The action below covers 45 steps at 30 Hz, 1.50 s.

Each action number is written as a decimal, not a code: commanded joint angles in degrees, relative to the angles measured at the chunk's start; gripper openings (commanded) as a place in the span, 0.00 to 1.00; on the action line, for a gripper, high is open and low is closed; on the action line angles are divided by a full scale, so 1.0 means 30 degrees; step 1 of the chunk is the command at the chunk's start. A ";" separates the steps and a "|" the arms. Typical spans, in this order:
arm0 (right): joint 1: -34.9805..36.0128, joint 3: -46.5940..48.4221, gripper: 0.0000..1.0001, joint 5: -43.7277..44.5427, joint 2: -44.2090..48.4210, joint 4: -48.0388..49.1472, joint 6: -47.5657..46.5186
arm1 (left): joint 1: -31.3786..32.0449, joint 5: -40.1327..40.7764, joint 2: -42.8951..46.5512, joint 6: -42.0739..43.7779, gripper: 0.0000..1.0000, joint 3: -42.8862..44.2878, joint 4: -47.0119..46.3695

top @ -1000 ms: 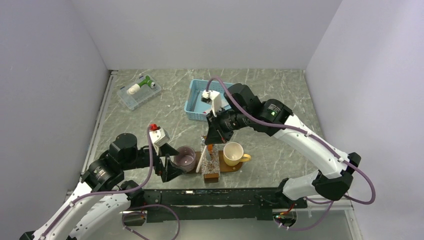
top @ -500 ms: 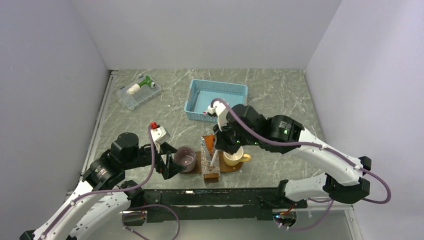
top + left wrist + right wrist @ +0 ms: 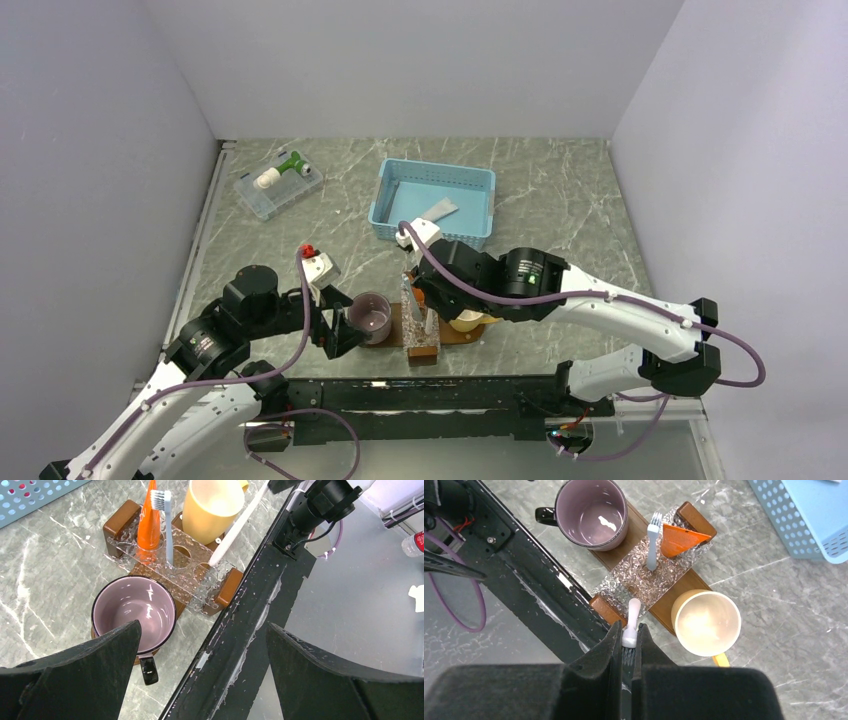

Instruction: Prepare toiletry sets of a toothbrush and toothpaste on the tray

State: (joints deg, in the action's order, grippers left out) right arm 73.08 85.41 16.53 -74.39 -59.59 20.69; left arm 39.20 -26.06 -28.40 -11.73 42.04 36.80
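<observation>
My right gripper is shut on the bristle end of a white toothbrush, which slants down from it. The handle's lower end touches the near end of the clear holder on the brown tray. An orange toothpaste tube and a pale blue toothbrush stand upright in that holder. In the top view the right gripper hangs over the tray. My left gripper is open and holds nothing, beside the purple mug.
A yellow cup stands on the tray's right part, the purple mug at its left end. A light-blue basket holding a white packet sits behind. A clear box lies at the back left. The black rail borders the table's near edge.
The right arm came down a little over the tray with the white toothbrush. The left arm stayed still.
</observation>
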 commanded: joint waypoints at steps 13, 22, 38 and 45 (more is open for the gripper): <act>0.0151 -0.2205 0.00 -0.0256 0.0470 0.2707 0.1291 | -0.0057 0.0133 -0.0124 -0.0062 0.99 0.0646 -0.0209; 0.0134 -0.3864 0.00 0.0165 0.0986 0.4102 0.1827 | -0.0043 0.0221 -0.0187 -0.0076 0.99 0.0651 -0.0220; 0.0176 -0.5146 0.00 0.1141 0.1291 0.5228 0.2274 | -0.0079 0.0251 -0.0246 -0.0110 0.99 0.0634 -0.0218; 0.0129 -0.5099 0.00 0.0839 0.0944 0.5069 0.2131 | -0.0078 0.0192 -0.0237 -0.0086 0.99 0.0633 -0.0224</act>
State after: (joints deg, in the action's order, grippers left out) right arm 73.23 70.11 18.11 -72.49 -46.37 26.65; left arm 39.18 -25.58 -28.97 -11.73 42.04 37.58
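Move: My right hand holds the white toothbrush by its head. The holder's empty near hole lies about 5 cm left, 3 cm ahead and 15 cm below that hand. Beyond the hole stand the blue toothbrush, some 4 cm farther out, and the orange toothpaste, some 7 cm. The purple mug is roughly 10 cm left of the hole, the yellow mug 9 cm right, both slightly farther out. From my left hand the hole is about 12 cm right, 2 cm ahead and 12 cm below. I lower the white toothbrush almost straight down with my right hand, about 6 cm, easing to a stop near the end, so that the tip of its handle goes down into the holder's near hole. My shut fingers keep their grip on the brush head, and the wrist turns only some 5 degrees clockwise. ##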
